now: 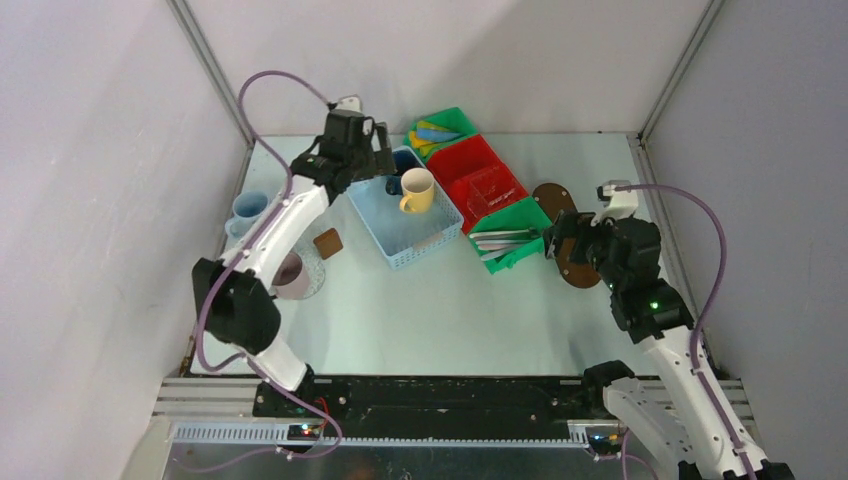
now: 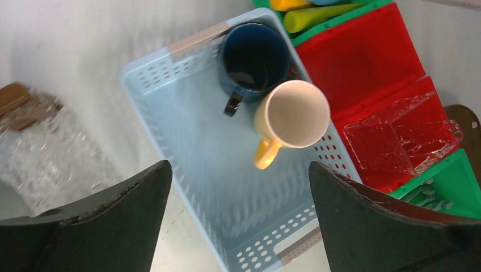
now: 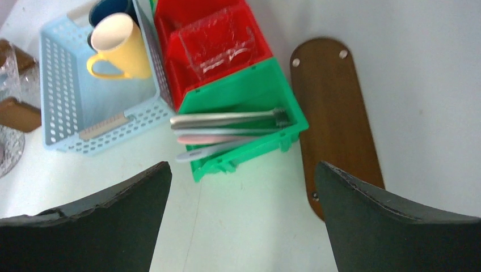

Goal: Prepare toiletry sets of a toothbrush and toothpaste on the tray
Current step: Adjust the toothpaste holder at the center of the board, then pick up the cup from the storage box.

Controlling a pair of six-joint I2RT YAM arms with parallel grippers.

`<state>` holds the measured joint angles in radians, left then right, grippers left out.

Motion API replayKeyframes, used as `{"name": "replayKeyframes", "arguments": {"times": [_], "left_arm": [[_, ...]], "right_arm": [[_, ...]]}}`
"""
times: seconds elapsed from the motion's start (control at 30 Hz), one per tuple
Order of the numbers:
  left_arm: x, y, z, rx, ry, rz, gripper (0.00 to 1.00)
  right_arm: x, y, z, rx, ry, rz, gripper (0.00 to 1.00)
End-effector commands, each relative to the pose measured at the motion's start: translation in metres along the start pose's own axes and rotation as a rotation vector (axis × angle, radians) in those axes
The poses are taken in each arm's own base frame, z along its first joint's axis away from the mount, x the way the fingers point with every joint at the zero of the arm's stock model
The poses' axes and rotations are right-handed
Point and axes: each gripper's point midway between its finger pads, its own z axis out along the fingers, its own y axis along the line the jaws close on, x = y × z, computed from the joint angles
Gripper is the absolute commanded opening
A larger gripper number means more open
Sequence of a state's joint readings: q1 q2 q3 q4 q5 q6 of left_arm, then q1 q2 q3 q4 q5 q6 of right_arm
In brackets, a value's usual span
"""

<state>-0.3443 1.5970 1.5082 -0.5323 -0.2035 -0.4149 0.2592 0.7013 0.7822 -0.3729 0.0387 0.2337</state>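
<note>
The dark brown oval tray [image 3: 334,113] lies right of the bins, with nothing on the part I see; in the top view the tray [image 1: 553,196] is partly hidden by my right arm. Several toothbrushes [image 3: 227,122] lie in a green bin [image 3: 266,90]. Yellow and green toothpaste tubes [image 2: 317,17] fill the far green bin [image 1: 440,128]. A yellow mug [image 2: 298,113] and a dark blue mug [image 2: 255,59] stand in the light blue basket [image 2: 187,170]. My left gripper [image 2: 238,167] hangs open above the basket. My right gripper [image 3: 243,165] is open over the table, near the toothbrush bin.
A red bin [image 1: 480,180] holding a clear plastic box sits between the green bins. Two pale blue mugs [image 1: 246,208] stand by the left wall. Another mug [image 1: 291,275] sits on a glass dish beside a brown coaster [image 1: 328,243].
</note>
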Motion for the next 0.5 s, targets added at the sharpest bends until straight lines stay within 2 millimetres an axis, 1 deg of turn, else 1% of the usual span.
{"name": "replayKeyframes", "arguments": {"times": [0.0,0.03,0.07,0.1,0.13,0.17,0.2,0.23,0.27,0.3,0.33,0.37,0.4,0.43,0.47], "left_arm": [[0.001,-0.026,0.023,0.045,0.033,0.096,0.93],[0.008,-0.029,0.034,0.046,0.054,0.1,0.92],[0.003,-0.035,0.037,0.059,0.046,0.092,0.89],[0.01,-0.037,0.049,0.056,0.068,0.094,0.88],[0.006,-0.042,0.052,0.068,0.062,0.089,0.86],[0.013,-0.044,0.062,0.065,0.083,0.091,0.85],[0.01,-0.048,0.065,0.076,0.079,0.083,0.82],[0.016,-0.05,0.075,0.073,0.094,0.082,0.81],[0.014,-0.052,0.078,0.077,0.093,0.072,0.78],[0.021,-0.053,0.087,0.074,0.108,0.069,0.76],[0.02,-0.056,0.09,0.08,0.108,0.057,0.72],[0.024,-0.056,0.097,0.079,0.113,0.052,0.7],[0.022,-0.059,0.1,0.084,0.106,0.041,0.65],[0.027,-0.058,0.107,0.079,0.116,0.037,0.63],[0.028,-0.059,0.113,0.077,0.116,0.029,0.59]], "right_arm": [[-0.005,0.014,-0.003,-0.06,0.031,0.035,0.99],[-0.003,0.013,-0.002,-0.058,0.038,0.036,0.99],[-0.002,0.013,-0.002,-0.057,0.045,0.036,0.99],[0.0,0.012,-0.001,-0.055,0.051,0.036,0.99],[0.001,0.013,-0.001,-0.056,0.056,0.035,0.99],[0.002,0.012,0.0,-0.054,0.062,0.036,1.0],[0.003,0.012,0.0,-0.054,0.067,0.036,0.99],[0.004,0.012,0.0,-0.053,0.072,0.037,0.99],[0.005,0.011,0.0,-0.051,0.076,0.038,0.99],[0.007,0.011,0.001,-0.049,0.081,0.038,0.99],[0.007,0.011,0.001,-0.049,0.083,0.039,0.99],[0.008,0.011,0.001,-0.049,0.086,0.04,0.99],[0.009,0.011,0.001,-0.049,0.091,0.041,0.99],[0.01,0.011,0.002,-0.049,0.095,0.042,0.99],[0.011,0.011,0.002,-0.051,0.1,0.041,0.99]]}}
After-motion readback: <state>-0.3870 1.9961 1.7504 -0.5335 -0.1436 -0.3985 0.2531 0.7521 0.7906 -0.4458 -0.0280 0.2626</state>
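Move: The navy mug in the blue basket lies about 9 cm ahead of the left hand, 6 cm to its right and 18 cm below. The yellow mug stands some 5 cm ahead and 10 cm right; the green toothpaste bin is farther out, about 20 cm ahead and 15 cm right. From the right hand the navy mug lies roughly 25 cm ahead and 36 cm left, 20 cm below. Left hand sinks about 9 cm, forward and right towards the navy mug, fingers part-closing; right hand dips slightly. ##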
